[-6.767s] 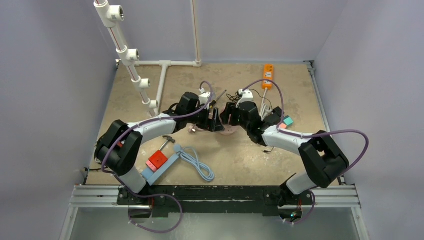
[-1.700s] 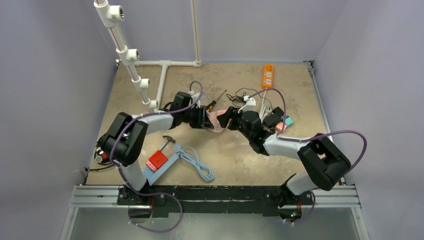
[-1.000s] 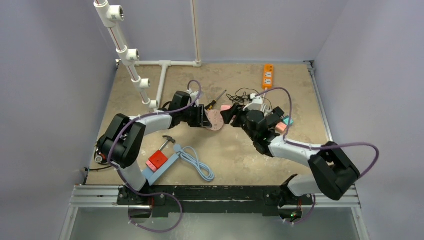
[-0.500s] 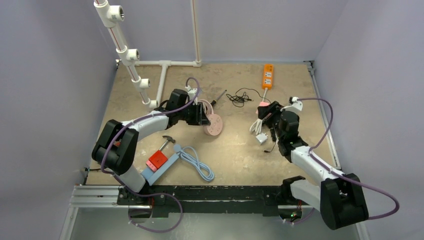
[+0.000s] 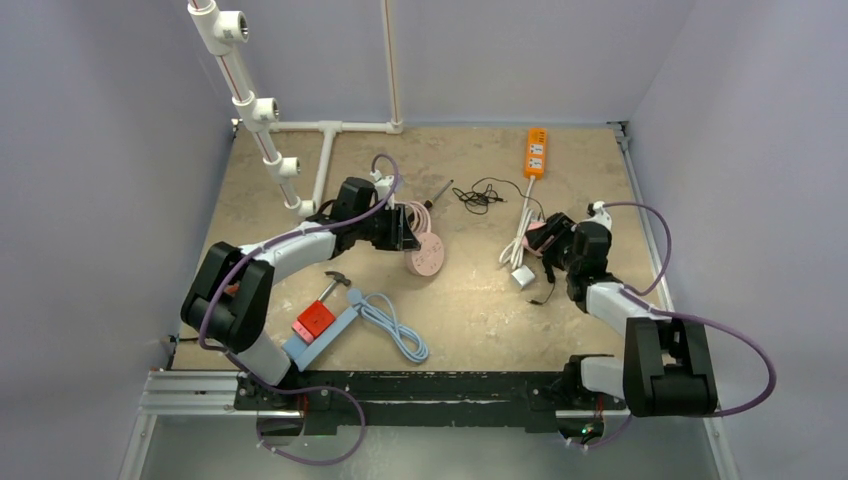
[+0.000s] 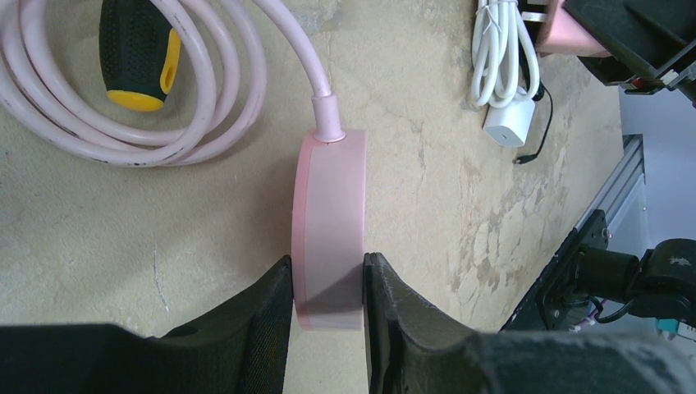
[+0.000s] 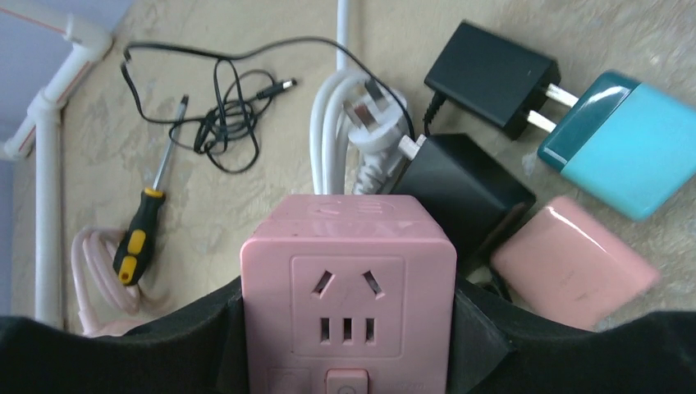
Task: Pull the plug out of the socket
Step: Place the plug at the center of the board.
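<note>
The socket (image 5: pixel 426 258) is a pink round disc with a pink cord; it is held tilted, with its holed face upward. My left gripper (image 6: pixel 328 283) is shut on its rim (image 6: pixel 328 205), one finger on each flat side, and shows at centre left from above (image 5: pixel 408 240). The plug (image 7: pixel 349 279) is a pink cube adapter with outlet holes on its face. My right gripper (image 7: pixel 349 336) is shut on the cube's two sides. From above, the cube (image 5: pixel 537 236) and right gripper (image 5: pixel 548 240) sit far right of the disc, fully apart from it.
A screwdriver (image 5: pixel 432 200) and the coiled pink cord (image 6: pixel 98 107) lie behind the disc. Under the cube are a white charger (image 5: pixel 522 276), black adapters (image 7: pixel 492 78), a teal block (image 7: pixel 624 139) and a pink block (image 7: pixel 574 263). Orange power strip (image 5: pixel 537 150) at back; white pipes (image 5: pixel 262 115) left.
The right gripper has carried the pink cube away to the right, off the disc, which had been joined to it mid-table. The left gripper has stayed shut on the disc.
</note>
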You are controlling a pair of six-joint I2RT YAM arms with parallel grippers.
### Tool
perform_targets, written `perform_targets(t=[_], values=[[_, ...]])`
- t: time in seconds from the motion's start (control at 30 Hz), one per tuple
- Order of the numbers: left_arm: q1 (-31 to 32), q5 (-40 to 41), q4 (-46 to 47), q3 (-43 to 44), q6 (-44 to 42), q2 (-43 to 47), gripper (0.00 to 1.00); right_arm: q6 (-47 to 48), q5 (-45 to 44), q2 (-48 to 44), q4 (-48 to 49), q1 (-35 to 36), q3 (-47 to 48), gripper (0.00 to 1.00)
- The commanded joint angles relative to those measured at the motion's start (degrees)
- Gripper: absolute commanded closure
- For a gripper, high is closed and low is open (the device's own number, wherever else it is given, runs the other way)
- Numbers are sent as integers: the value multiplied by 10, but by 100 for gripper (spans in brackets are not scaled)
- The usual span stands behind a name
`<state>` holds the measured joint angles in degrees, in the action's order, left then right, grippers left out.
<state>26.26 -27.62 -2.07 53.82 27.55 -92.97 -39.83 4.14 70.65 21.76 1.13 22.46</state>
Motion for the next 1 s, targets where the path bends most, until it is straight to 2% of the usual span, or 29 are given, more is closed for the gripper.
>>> perform_targets(t=[0.0, 0.03, 0.17, 0.27, 0.53, 0.73, 0.97], values=[[-2, -7, 23, 23, -14, 20, 100, 5, 37, 7, 23, -9, 22, 41], [-2, -7, 23, 23, -14, 19, 100, 5, 35, 7, 22, -9, 22, 31], [-2, -8, 24, 23, -14, 17, 100, 1, 15, -8, 15, -9, 19, 17], [-2, -11, 27, 22, -8, 15, 100, 1, -16, -39, -3, -9, 20, 2], [12, -13, 52, 24, 14, 1, 100, 8, -110, -169, -65, -9, 38, 1], [20, -4, 83, 54, 30, -31, 100, 34, -95, -224, -44, -9, 47, 1], [50, 35, 118, 138, 35, -117, 100, 39, -62, -223, -1, -9, 37, 1]])
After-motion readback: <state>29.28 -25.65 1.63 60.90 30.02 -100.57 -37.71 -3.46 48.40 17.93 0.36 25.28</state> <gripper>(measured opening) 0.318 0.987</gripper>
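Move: The pink cube plug sits between my right fingers, a few centimetres above the board. From that hand a black adapter lies about 4 cm ahead, 3 cm right; the small pink block is level, 6 cm right; the white adapter 7 cm back, 3 cm left. My left hand still grips the round pink socket; the board's centre is some 5 cm right, 2 cm ahead and 6 cm below it, the screwdriver handle 9 cm ahead, 3 cm right. I spread my right fingers wide and let go of the pink plug, then lift that hand about 13 cm away from the adapters, drifting some 3 cm left while the fingers tip up roughly 20 degrees. My left hand holds still at first, then carries the round socket level, about 3.5 cm right and 2.5 cm forward. ##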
